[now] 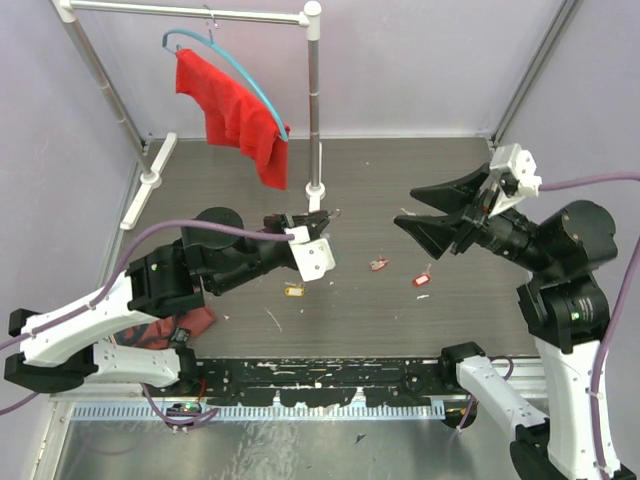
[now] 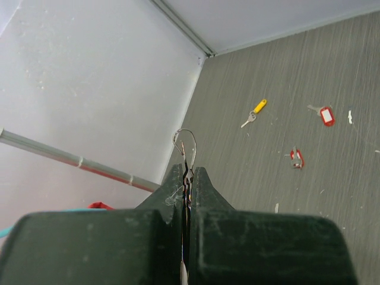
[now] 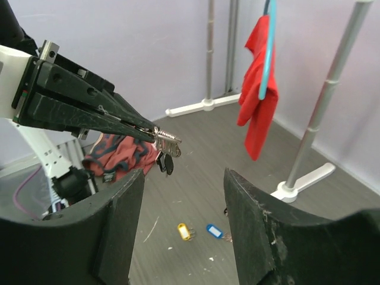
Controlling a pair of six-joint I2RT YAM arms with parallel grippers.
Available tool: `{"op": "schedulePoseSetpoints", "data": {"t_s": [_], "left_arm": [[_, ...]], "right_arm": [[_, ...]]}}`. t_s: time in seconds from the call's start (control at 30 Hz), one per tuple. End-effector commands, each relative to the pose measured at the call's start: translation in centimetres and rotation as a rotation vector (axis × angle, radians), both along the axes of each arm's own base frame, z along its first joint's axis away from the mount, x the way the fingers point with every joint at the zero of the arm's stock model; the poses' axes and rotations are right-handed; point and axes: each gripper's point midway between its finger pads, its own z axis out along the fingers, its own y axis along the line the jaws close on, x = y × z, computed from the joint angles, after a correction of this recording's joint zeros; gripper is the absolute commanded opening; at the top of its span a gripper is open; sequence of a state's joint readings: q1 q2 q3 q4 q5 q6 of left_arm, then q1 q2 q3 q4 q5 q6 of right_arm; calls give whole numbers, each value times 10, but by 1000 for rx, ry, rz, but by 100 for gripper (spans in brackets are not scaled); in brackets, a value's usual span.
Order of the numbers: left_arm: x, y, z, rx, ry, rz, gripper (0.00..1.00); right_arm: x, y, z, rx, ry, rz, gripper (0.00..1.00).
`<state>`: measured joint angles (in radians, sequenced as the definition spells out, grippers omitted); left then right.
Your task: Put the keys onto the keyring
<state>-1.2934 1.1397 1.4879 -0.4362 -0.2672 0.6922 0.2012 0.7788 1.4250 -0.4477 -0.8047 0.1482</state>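
Observation:
My left gripper [image 1: 322, 218] is shut on the keyring [image 1: 331, 212], held above the table. In the left wrist view the thin wire loop [image 2: 185, 141] sticks out of the closed fingertips [image 2: 189, 171]. In the right wrist view a silver coil [image 3: 168, 141] and a small black piece show at the left gripper's tip [image 3: 147, 127]. My right gripper [image 1: 405, 204] is open and empty, facing the ring from the right with a gap between; its fingers [image 3: 122, 202] frame the view. A red-tagged key [image 1: 421, 280] and a reddish-brown-tagged key [image 1: 379, 264] lie on the table.
A yellow-tagged key [image 1: 293, 290] lies below the left gripper, and a blue-tagged one [image 3: 215, 230] beside it. A clothes rail's pole [image 1: 315, 110] with a red cloth [image 1: 235, 115] on a hanger stands behind. A crumpled red garment [image 1: 175, 328] lies by the left arm.

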Motion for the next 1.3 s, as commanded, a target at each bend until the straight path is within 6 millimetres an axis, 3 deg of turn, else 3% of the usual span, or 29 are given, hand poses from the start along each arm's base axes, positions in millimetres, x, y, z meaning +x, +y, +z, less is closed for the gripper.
{"op": "schedulePoseSetpoints", "data": {"t_s": [0.0,0.33,0.67,0.93,1.1,1.27], "left_arm": [[-7,3,11,12,-103,-60,0],[-13,-6,9,54,-137,-120,0],[-11,-13,0,109,-128,-128,0],[-14,-14,1,109,-125,-143,0],[-15,-14,2,111,-125,-146,0],[-15,-15,2,112,-125,-140,0]], "right_arm": [[-1,12,-5,-26,38,108,60],[32,26,-30,28,300,128,50],[11,65,-27,35,291,241,54],[12,79,-40,8,338,270,48],[9,85,-44,-9,347,287,37],[6,83,-40,-4,321,289,17]]}}
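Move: The keyring, still pinched at the left fingertips, lies about 10 cm left of the open right hand, 2 cm ahead and 4 cm lower. The left fingertips are roughly 12 cm left, 1 cm ahead and 5 cm below that hand; a black-tagged key hangs about 3 cm under the ring, 11 cm left and 1 cm ahead. From the left hand, the ring's middle is some 2 cm ahead and 2 cm right, level. The keyring is kept pinched by the left hand, which eases down, right and slightly back by 3 cm, while the right hand comes to it: first forward and down about 4 cm, then left and back again, nearly 9 cm left in all. Its fingers tip down some 20 degrees, swing counter-clockwise, and close most of the way on the ring's rim beside the left fingertips. ##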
